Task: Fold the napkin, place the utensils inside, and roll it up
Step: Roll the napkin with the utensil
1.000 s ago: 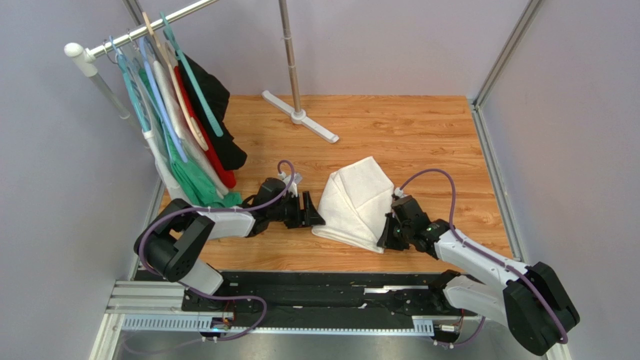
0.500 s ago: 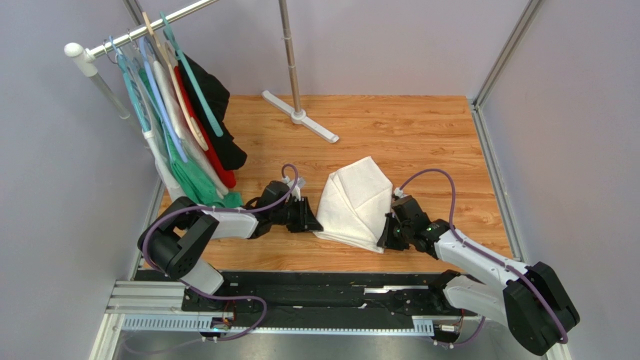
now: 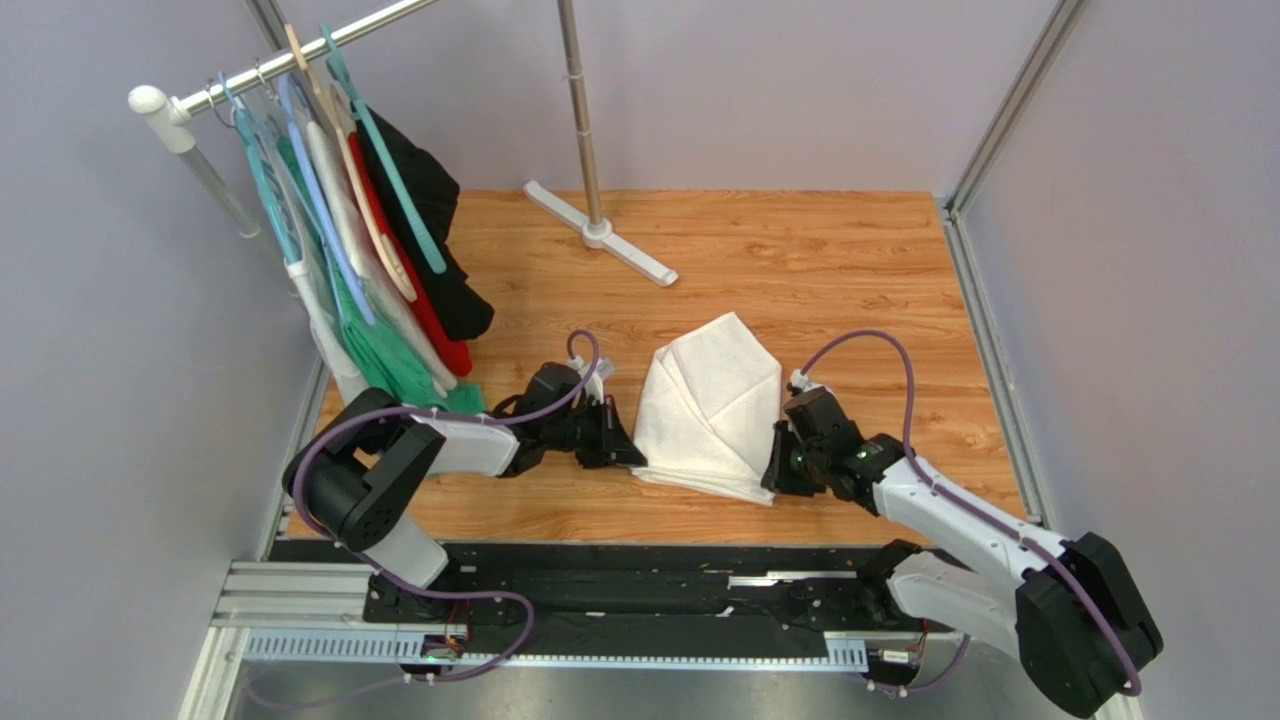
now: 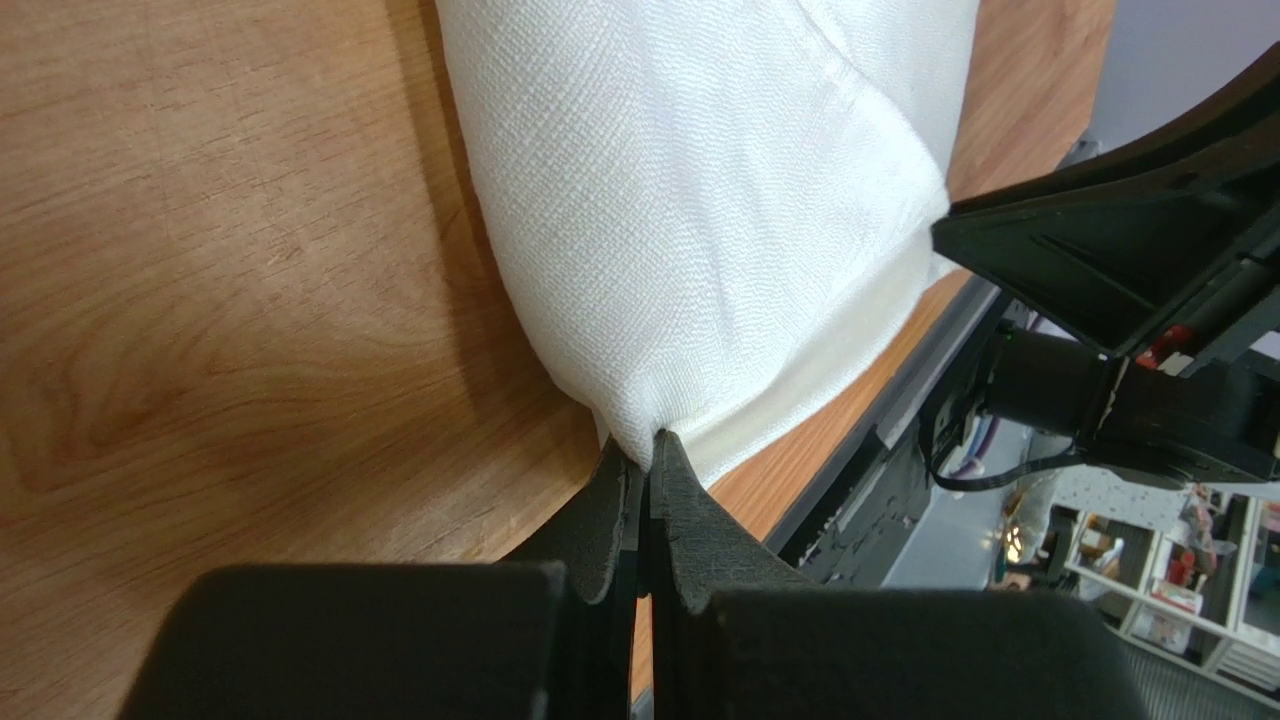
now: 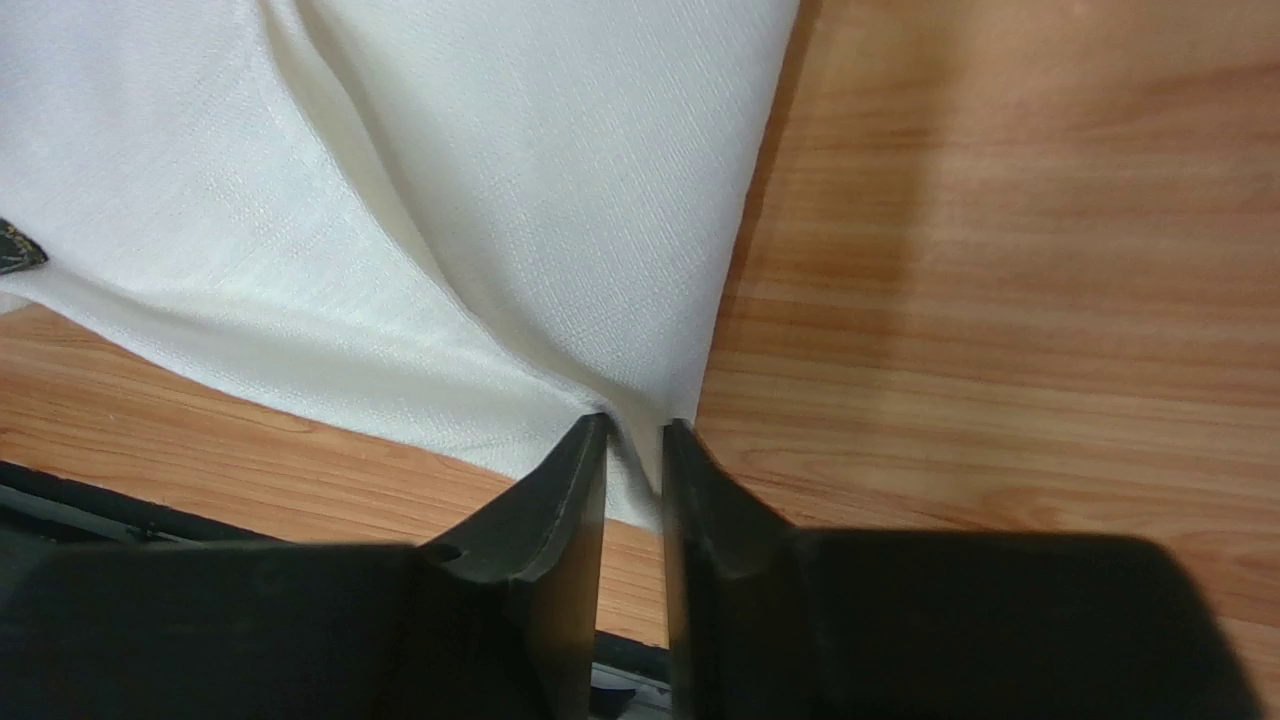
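Observation:
The white napkin lies folded into a tapered bundle on the wooden table. My left gripper is at its near left corner. In the left wrist view the left gripper is shut, pinching a pointed fold of the napkin. My right gripper is at the near right corner. In the right wrist view the right gripper shows a narrow gap, with the napkin edge lying between its tips. The utensils are out of view.
A clothes rail with several hanging garments stands at the back left. The foot of a metal stand rests at the back centre. A black rail runs along the near table edge. Grey walls close in both sides.
My left gripper moved right to the napkin's corner and closed on it. My right gripper's jaws parted slightly around the cloth they had pinched.

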{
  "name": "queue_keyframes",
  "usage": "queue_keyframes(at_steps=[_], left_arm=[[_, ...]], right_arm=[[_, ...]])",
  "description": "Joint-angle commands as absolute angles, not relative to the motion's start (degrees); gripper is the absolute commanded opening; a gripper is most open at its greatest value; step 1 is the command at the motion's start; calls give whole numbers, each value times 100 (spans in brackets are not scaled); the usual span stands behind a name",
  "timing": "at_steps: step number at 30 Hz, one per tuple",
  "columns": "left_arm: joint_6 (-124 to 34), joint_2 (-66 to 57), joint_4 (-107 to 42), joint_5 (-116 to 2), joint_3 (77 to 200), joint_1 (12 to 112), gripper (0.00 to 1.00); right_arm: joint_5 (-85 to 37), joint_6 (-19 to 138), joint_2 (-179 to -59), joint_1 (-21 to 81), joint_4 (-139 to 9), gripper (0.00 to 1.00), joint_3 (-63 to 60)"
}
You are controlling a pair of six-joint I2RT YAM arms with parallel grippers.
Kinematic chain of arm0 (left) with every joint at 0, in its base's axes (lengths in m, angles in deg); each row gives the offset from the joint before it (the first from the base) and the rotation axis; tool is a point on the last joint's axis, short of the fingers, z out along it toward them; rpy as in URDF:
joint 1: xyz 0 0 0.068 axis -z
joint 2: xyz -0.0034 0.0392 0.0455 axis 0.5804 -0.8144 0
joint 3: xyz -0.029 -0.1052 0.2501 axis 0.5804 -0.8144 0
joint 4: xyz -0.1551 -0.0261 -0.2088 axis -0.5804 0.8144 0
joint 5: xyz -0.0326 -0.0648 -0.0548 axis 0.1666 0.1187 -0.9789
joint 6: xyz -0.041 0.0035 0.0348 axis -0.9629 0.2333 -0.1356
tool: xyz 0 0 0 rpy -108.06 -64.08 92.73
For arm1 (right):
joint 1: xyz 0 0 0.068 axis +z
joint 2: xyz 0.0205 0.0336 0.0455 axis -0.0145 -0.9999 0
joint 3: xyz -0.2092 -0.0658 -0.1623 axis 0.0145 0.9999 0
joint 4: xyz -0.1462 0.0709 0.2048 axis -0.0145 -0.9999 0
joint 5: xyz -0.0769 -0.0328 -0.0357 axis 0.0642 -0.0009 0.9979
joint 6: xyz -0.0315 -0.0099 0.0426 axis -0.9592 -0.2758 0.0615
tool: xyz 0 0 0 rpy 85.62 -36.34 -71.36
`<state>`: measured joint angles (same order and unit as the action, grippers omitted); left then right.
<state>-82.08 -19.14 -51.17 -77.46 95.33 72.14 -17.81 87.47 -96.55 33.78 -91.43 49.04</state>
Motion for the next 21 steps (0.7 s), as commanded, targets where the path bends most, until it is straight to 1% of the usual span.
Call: queue_keyframes(at_steps=[1, 3, 4, 5, 7, 8, 10, 11, 12, 14, 19, 21], left_arm=[[-8151, -1906, -4976, -7916, 9734, 7239, 0], [-8037, -1853, -4661, -7951, 9847, 7230, 0], [-7976, -1810, -4520, -7969, 9892, 7239, 0], [-7897, -1783, -4344, -7969, 9962, 7239, 0], [-7659, -1704, -3834, -7969, 10164, 7230, 0], [-7580, -1678, -3667, -7978, 10217, 7230, 0], [-7352, -1608, -3149, -7978, 10401, 7221, 0], [-7203, -1590, -3060, -7987, 10454, 7221, 0], [-7141, -1572, -2650, -7995, 10550, 7204, 0], [-7044, -1519, -2454, -8083, 10578, 7160, 0], [-6780, -1440, -1821, -8206, 10622, 6993, 0], [-6710, -1414, -1689, -8294, 10596, 6958, 0]], right_arm=[[-1472, 8135, -9209, 3396, -9600, 33, 4335], [-1605, 7845, -8884, 3475, -9670, 48, 4107], [-1605, 7748, -8770, 3528, -9714, 50, 4010], [-1796, 7652, -8612, 3720, -9732, 54, 3930], [-1763, 7379, -8515, 4028, -9706, 56, 3658], [-1702, 7282, -8497, 4456, -9627, 56, 3588], [-1245, 6966, -8540, 4932, -9557, 57, 3403], [-1114, 6852, -8601, 5396, -9487, 57, 3359], [-912, 6746, -8759, 5592, -9434, 57, 3280], [-744, 6439, -8944, 6100, -9233, 57, 3271], [-454, 6052, -9602, 6718, -8765, 56, 3280], [-200, 5841, -9814, 7113, -8494, 56, 3306]])
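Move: The napkin's near edge, the part the right hand goes for, has its middle about 9 cm to the left of the right fingers, level with them front to back and about 1 cm below; its near right corner still lies between their tips. The near left corner, in the left fingers, is some 17 cm to the right hand's left and 3 cm farther out. From the left hand, the near edge's middle lies about 8 cm right, 3 cm back and 2 cm below. The napkin's near right corner comes free of the right fingers as they spread to about half open; that hand lifts and swings about 11 cm left over the near edge, ending 3 cm farther back and 10 cm higher, already sinking, turned some 45 degrees counter-clockwise. The left fingers stay shut on the near left corner, rising slightly and dragging it left and back a little. ##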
